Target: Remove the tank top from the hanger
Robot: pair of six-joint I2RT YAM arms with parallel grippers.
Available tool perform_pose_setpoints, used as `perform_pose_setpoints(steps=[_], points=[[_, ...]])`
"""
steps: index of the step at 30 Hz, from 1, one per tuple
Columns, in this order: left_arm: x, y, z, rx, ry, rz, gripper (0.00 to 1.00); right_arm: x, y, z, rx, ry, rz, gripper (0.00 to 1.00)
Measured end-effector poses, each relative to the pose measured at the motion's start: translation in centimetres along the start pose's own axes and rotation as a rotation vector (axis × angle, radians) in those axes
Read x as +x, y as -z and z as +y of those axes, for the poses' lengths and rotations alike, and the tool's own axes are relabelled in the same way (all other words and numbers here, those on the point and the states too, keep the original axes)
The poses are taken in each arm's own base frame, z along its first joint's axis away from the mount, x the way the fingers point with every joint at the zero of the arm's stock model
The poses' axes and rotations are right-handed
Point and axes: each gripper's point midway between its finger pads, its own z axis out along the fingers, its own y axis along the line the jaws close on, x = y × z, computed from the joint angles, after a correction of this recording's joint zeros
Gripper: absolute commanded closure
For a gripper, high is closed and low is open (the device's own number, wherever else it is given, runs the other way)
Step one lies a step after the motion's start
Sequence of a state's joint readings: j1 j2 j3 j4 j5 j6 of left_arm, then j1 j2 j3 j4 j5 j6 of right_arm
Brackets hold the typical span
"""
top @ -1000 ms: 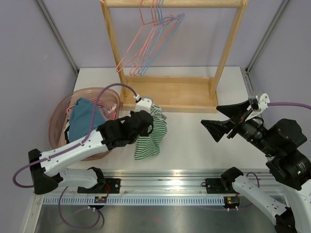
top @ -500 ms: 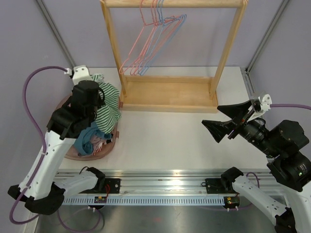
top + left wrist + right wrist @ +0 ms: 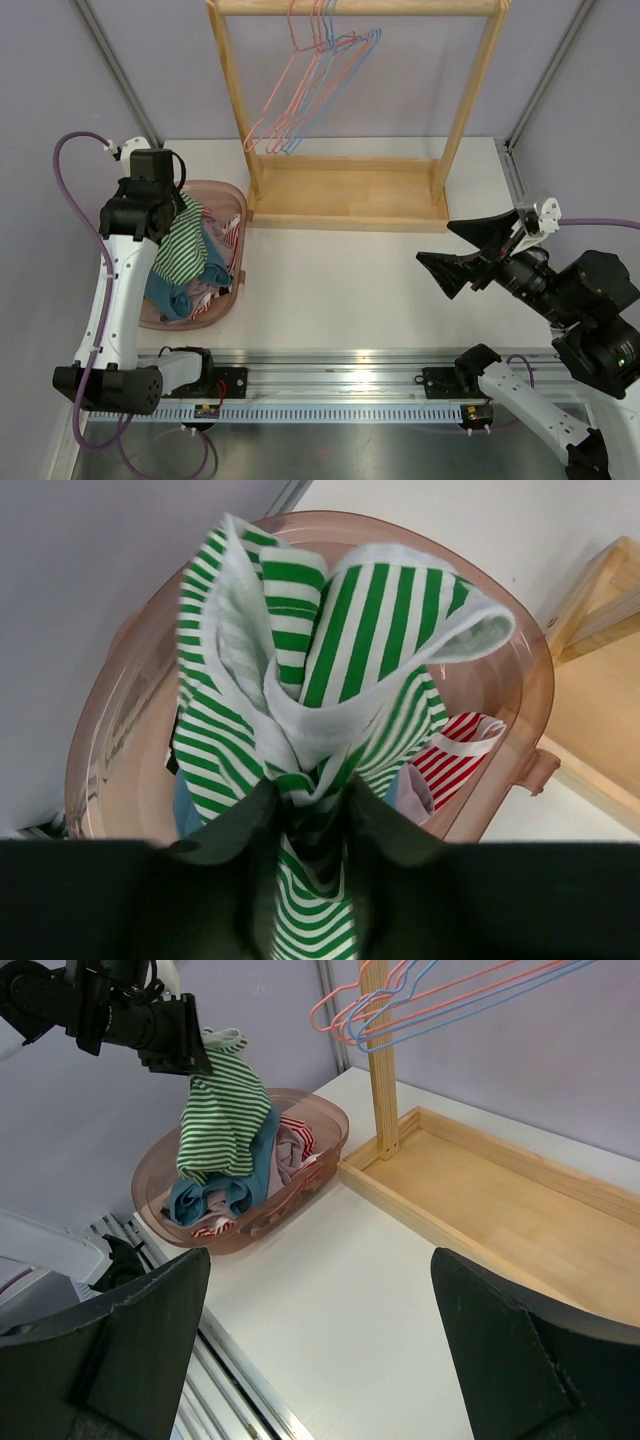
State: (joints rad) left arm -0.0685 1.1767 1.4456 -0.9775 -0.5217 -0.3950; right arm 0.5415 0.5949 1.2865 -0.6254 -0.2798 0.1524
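The green-and-white striped tank top hangs bunched from my left gripper above the pink basket. In the left wrist view the gripper is shut on the tank top, which drapes down over the basket. It also shows in the right wrist view, held over the basket. Several pink and blue wire hangers hang bare on the wooden rack. My right gripper is open and empty above the table at the right.
The basket holds a teal garment and a red-striped one. The rack's wooden base tray lies at the back. An aluminium rail runs along the near edge. Walls close in left and right.
My left arm has swung left and back with the tank top, from the table's middle to above the basket, then lowered it towards the clothes. The right arm barely moved.
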Motion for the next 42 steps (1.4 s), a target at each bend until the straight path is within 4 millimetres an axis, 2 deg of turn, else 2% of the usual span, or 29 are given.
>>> perform_pose_setpoints(steps=[2,4,9,14,18,22,28,31,36,42], points=[[0.2,-0.4,0.1,-0.007,-0.007,0.011,0.11,0.0,0.1,0.0,0.000,0.000,0.001,0.00],[0.1,-0.5,0.2,-0.015,0.007,0.012,0.01,0.1,0.1,0.0,0.000,0.000,0.004,0.01],[-0.1,-0.3,0.8,-0.029,0.031,0.004,0.01,0.2,0.1,-0.2,0.012,0.000,0.008,0.00],[-0.1,0.8,0.3,0.042,0.030,0.001,0.01,0.1,-0.2,-2.3,0.139,-0.024,0.037,0.00],[0.2,3.0,-0.4,0.163,0.044,-0.027,0.01,1.4,-1.0,-5.2,0.290,-0.054,0.098,0.01],[0.3,6.6,-0.2,0.283,0.058,-0.103,0.01,3.0,-1.0,-8.0,0.440,-0.072,0.158,0.00],[0.1,11.4,1.3,0.385,0.054,-0.234,0.01,4.7,0.5,-11.2,0.643,-0.059,0.223,0.00],[0.9,12.8,2.0,0.421,0.022,-0.268,0.01,5.5,1.5,-12.3,0.712,-0.046,0.250,0.01],[3.5,14.0,2.7,0.487,-0.075,-0.287,0.01,7.2,3.0,-13.5,0.795,-0.025,0.301,0.00],[5.2,14.6,4.4,0.499,-0.103,-0.335,0.01,8.6,5.0,-13.7,0.828,-0.019,0.299,0.01]])
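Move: Over the basket, the left hand still holds the green-striped tank top, whose middle hangs some 13 cm straight beneath it. The basket's middle is about 25 cm below, 2 cm back and 2 cm left; the blue tank top in it is 8 cm back and 1 cm right. The rack's left foot stands 12 cm ahead, 15 cm right. From the right hand, the basket is roughly 48 cm left, 14 cm ahead and 37 cm lower. Opening wide almost in place, the left fingers let go of the green-striped tank top; then the hand draws back about 15 cm, drifting right and rising before easing down slightly, its fingers tipping up and turning clockwise. The empty, open right hand swings right and down, some 11 cm each, going forward as well, and turns about 45 degrees clockwise with fingers tipping down. ##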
